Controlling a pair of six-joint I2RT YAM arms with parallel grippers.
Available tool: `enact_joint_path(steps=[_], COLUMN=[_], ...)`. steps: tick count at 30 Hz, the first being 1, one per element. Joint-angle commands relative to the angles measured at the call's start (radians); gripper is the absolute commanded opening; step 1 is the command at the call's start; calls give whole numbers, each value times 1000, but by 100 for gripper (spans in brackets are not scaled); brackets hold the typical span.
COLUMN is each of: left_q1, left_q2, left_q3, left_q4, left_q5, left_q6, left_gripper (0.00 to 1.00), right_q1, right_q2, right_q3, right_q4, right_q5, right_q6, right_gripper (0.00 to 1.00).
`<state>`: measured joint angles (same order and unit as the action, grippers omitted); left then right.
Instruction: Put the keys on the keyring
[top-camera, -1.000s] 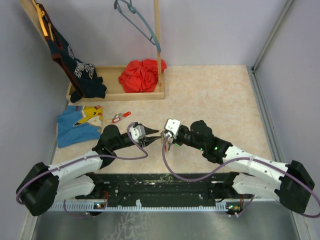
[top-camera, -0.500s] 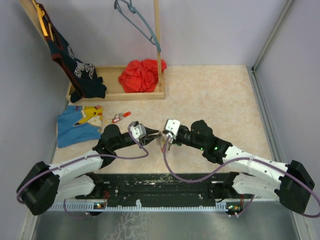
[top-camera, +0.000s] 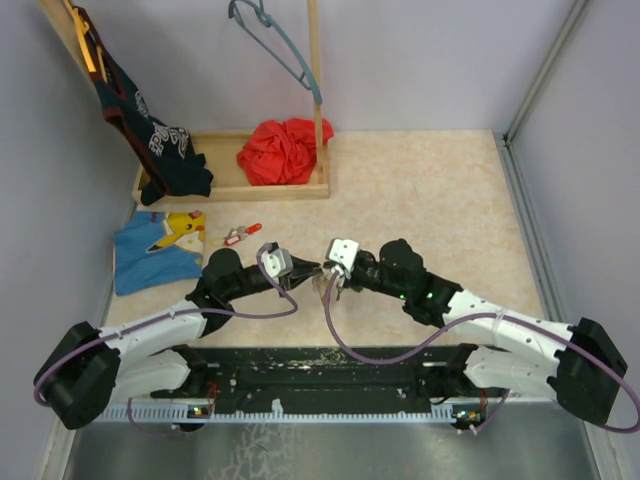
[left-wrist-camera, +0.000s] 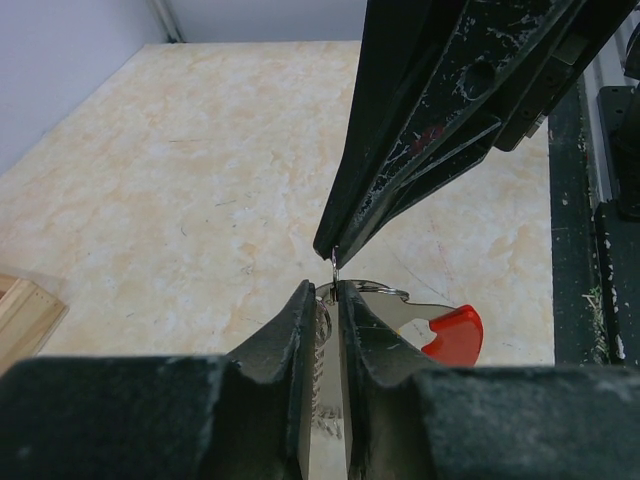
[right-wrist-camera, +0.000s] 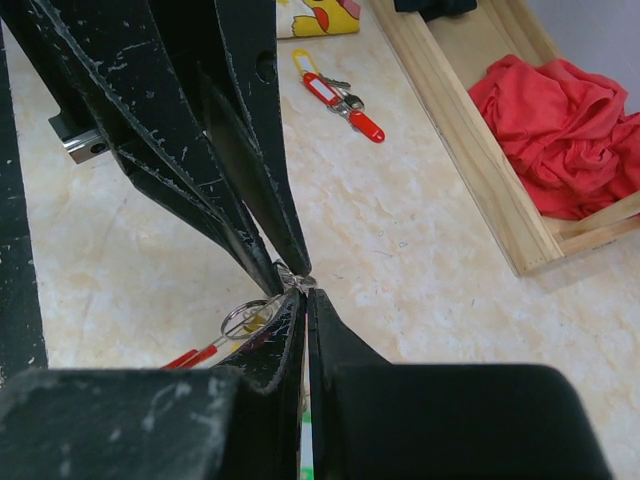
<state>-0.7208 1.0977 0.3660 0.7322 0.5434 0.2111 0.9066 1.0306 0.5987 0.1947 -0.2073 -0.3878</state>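
Note:
My two grippers meet tip to tip above the table's near middle. The left gripper (top-camera: 313, 268) (left-wrist-camera: 327, 290) is shut on the keyring (left-wrist-camera: 322, 330), gripping its grey serrated metal. A red-headed key (left-wrist-camera: 455, 335) hangs from the wire ring (right-wrist-camera: 248, 318) beside it. My right gripper (top-camera: 326, 277) (right-wrist-camera: 307, 292) is shut on a thin metal key; a bit of green shows deep between its jaws. That key's tip (left-wrist-camera: 333, 262) touches the ring at the left fingertips (right-wrist-camera: 285, 262). More keys with a red tag (top-camera: 240, 235) (right-wrist-camera: 338, 95) lie on the table.
A wooden tray (top-camera: 290, 190) at the back holds a crumpled red cloth (top-camera: 283, 150) and a dark garment (top-camera: 160, 150). A blue cloth with a yellow cartoon (top-camera: 160, 250) lies at the left. A hanger (top-camera: 280, 50) hangs above. The black rail (top-camera: 320, 365) runs along the near edge.
The left jaws have narrowed onto the metal between them. The right gripper has edged left, so the two tips now touch.

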Motion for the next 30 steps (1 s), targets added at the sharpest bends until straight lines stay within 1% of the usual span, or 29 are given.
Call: enact_joint_path(steps=[1, 3, 8, 9, 10, 15, 16, 20, 21, 26, 27, 28, 30], left_q1=[2, 3, 3, 3, 3, 3, 3, 6, 10, 69, 88, 101, 128], left_q2=[2, 3, 4, 3, 3, -15, -22, -52, -58, -84, -87, -93, -99], left_q3=[32, 30, 25, 24, 23, -9, -19, -72, -85, -156, -170, -185, -208], left_q4=[21, 21, 22, 22, 22, 24, 25, 53, 64, 135, 154, 175, 217], left_q5=[10, 10, 5, 5, 2, -29, -44, -99, -109, -95, -86, -75, -55], left_q6=[-11, -13, -10, -8, -6, 6, 7, 12, 10, -37, -50, -64, -87], left_gripper=[19, 16, 6, 2, 0, 0, 0, 0, 0, 0, 0, 0, 0], right_q1=[-3, -3, -3, -3, -3, -3, -2, -3, -3, -11, -20, -26, -40], right_q2=[1, 3, 12, 15, 17, 20, 17, -4, -12, -38, -42, -43, -39], right_q3=[65, 66, 73, 74, 77, 89, 92, 105, 112, 129, 128, 125, 121], right_q4=[76, 75, 60, 55, 50, 13, 4, -46, -68, -153, -165, -175, -194], right_q5=[-29, -38, -57, -64, -70, -86, -81, -27, -9, 110, 112, 107, 107], right_q6=[21, 23, 22, 22, 23, 28, 32, 79, 95, 200, 220, 238, 265], right_gripper=[0, 0, 0, 0, 0, 0, 2, 21, 25, 36, 38, 44, 47])
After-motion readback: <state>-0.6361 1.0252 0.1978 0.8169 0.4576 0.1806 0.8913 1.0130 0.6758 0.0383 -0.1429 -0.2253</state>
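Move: The keyring hangs from the right fingers, its middle some 4 cm below both hands: about 1 cm back of the left hand, and about 1 cm back and 2 cm left of the right. Below it on the table, the green-tagged key lies roughly 7 cm to the left hand's right, level fore-and-aft. The red-tagged keys are some 13 cm ahead and 20 cm left of the left hand, also on the table. Staying in place first, the left fingers close from slightly open and pinch the thin metal loop at the top of the keyring, which the right fingers still hold. The right fingers then open and let go, easing about 1.5 cm back to the right and tipping down some 10 degrees. The left carries the keyring off left and down, about 5 cm, turning slightly counter-clockwise. ##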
